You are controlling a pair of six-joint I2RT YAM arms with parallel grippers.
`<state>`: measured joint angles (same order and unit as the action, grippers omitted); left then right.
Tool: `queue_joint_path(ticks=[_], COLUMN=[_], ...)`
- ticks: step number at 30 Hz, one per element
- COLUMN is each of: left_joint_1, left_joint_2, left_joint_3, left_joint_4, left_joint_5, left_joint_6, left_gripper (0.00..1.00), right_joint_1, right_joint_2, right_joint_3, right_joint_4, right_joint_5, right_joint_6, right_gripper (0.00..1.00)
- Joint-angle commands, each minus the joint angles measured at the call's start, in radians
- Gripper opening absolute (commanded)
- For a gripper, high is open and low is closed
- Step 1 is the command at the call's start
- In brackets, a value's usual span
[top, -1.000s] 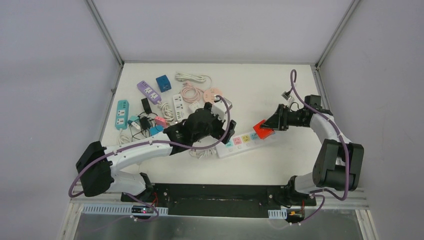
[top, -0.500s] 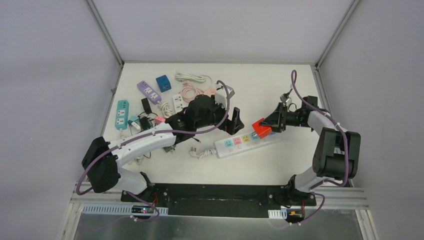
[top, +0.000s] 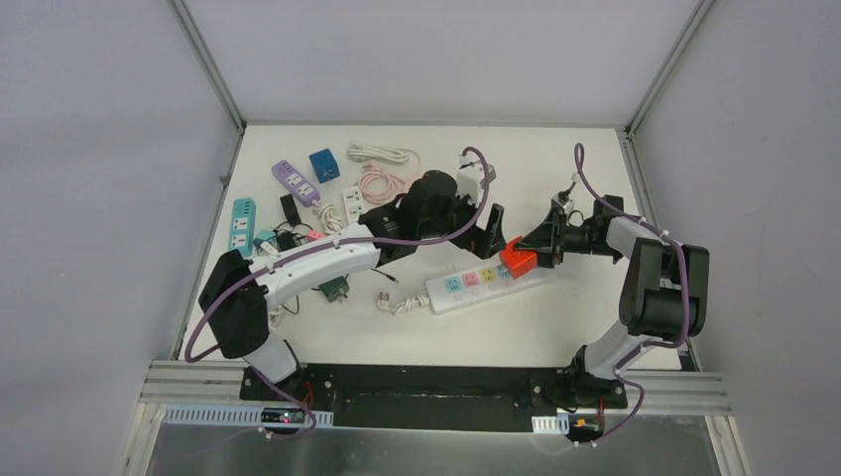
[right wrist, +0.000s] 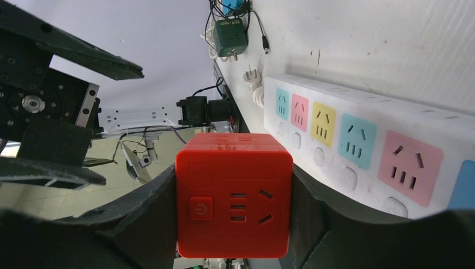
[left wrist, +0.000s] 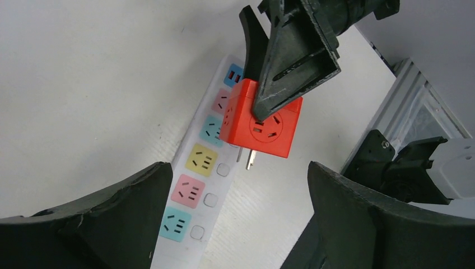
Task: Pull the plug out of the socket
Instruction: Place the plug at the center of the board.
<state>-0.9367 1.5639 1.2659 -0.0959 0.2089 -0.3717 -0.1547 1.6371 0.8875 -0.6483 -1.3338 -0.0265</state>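
Observation:
The plug is a red cube [top: 518,261] with metal prongs [left wrist: 250,159] bared, hanging just above the right end of the white power strip [top: 476,281], whose socket faces are coloured. My right gripper [top: 536,248] is shut on the cube's two sides; in the right wrist view the cube [right wrist: 234,196] fills the jaws, with the strip [right wrist: 364,140] beside it. My left gripper [top: 484,236] hovers open over the strip's middle, just left of the cube. In the left wrist view the cube [left wrist: 263,120] sits ahead of the empty left gripper [left wrist: 235,213].
A clutter lies at the back left: teal strip [top: 241,226], purple strip [top: 295,181], blue cube [top: 323,164], pink cable [top: 380,183], white cable [top: 382,154]. A green adapter [top: 334,290] and the strip's own plug [top: 387,300] lie near the left forearm.
My left arm has swung right and away from the base, bringing its open gripper next to the red plug. The right gripper with the plug has barely moved.

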Motion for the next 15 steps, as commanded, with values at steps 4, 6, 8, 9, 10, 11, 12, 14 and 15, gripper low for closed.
queue_joint_path(ticks=[4,6,8,9,10,11,12,14,15], left_joint_1=[-0.081,-0.091,-0.103,-0.108,-0.113,-0.117,-0.123,-0.131,-0.134], left_joint_2=[0.133,0.172,0.205,0.221,0.237,0.252,0.265,0.289,0.302], left_joint_3=[0.21,0.26,0.304,0.321,0.337,0.351,0.363,0.389,0.401], left_joint_4=[-0.19,-0.231,-0.26,-0.267,-0.274,-0.276,-0.281,-0.294,-0.303], left_joint_5=[-0.06,-0.07,-0.076,-0.077,-0.087,-0.103,-0.125,-0.164,-0.184], left_joint_6=[0.112,0.129,0.139,0.145,0.143,0.137,0.131,0.131,0.133], left_gripper=[0.93,0.93,0.93,0.93,0.93,0.92,0.92,0.91,0.9], right_joint_1=[-0.005,-0.005,-0.003,-0.003,-0.003,-0.003,-0.003,-0.002,-0.001], right_joint_2=[0.041,0.049,0.056,0.058,0.06,0.062,0.062,0.064,0.064], right_joint_3=[0.056,0.059,0.062,0.063,0.064,0.065,0.065,0.067,0.067], right_joint_4=[-0.051,-0.056,-0.062,-0.063,-0.065,-0.067,-0.07,-0.075,-0.076], right_joint_5=[-0.08,-0.08,-0.083,-0.083,-0.085,-0.086,-0.087,-0.085,-0.085], right_joint_6=[0.017,0.017,0.017,0.017,0.017,0.015,0.014,0.009,0.007], right_gripper=[0.0,0.0,0.0,0.0,0.0,0.0,0.0,0.0,0.0])
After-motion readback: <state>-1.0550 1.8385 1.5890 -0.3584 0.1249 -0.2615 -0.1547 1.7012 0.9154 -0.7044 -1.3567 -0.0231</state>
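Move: The red plug, already gripped by the right hand and clear of the sockets, lies roughly 6 cm to the right of the left hand, about level in reach and some 10 cm below it. The white power strip's middle is about 4 cm back and 4 cm right of the left hand, some 20 cm down; the strip's own corded plug lies about 18 cm left and 8 cm back, on the table. For the right hand, the red plug sits at its fingertips, its middle about 2 cm to the left. The left hand, fingers wide open, travels right about 5.5 cm towards the red plug in the right hand's fingers, at first level and then sinking some 4 cm as well, while its fingers tip about 15 degrees further down and swing slightly clockwise. The right hand stays in place above the power strip and keeps its pinch on the plug, turning only about 5 degrees, and no touch of the left fingers on the plug can be seen yet. ##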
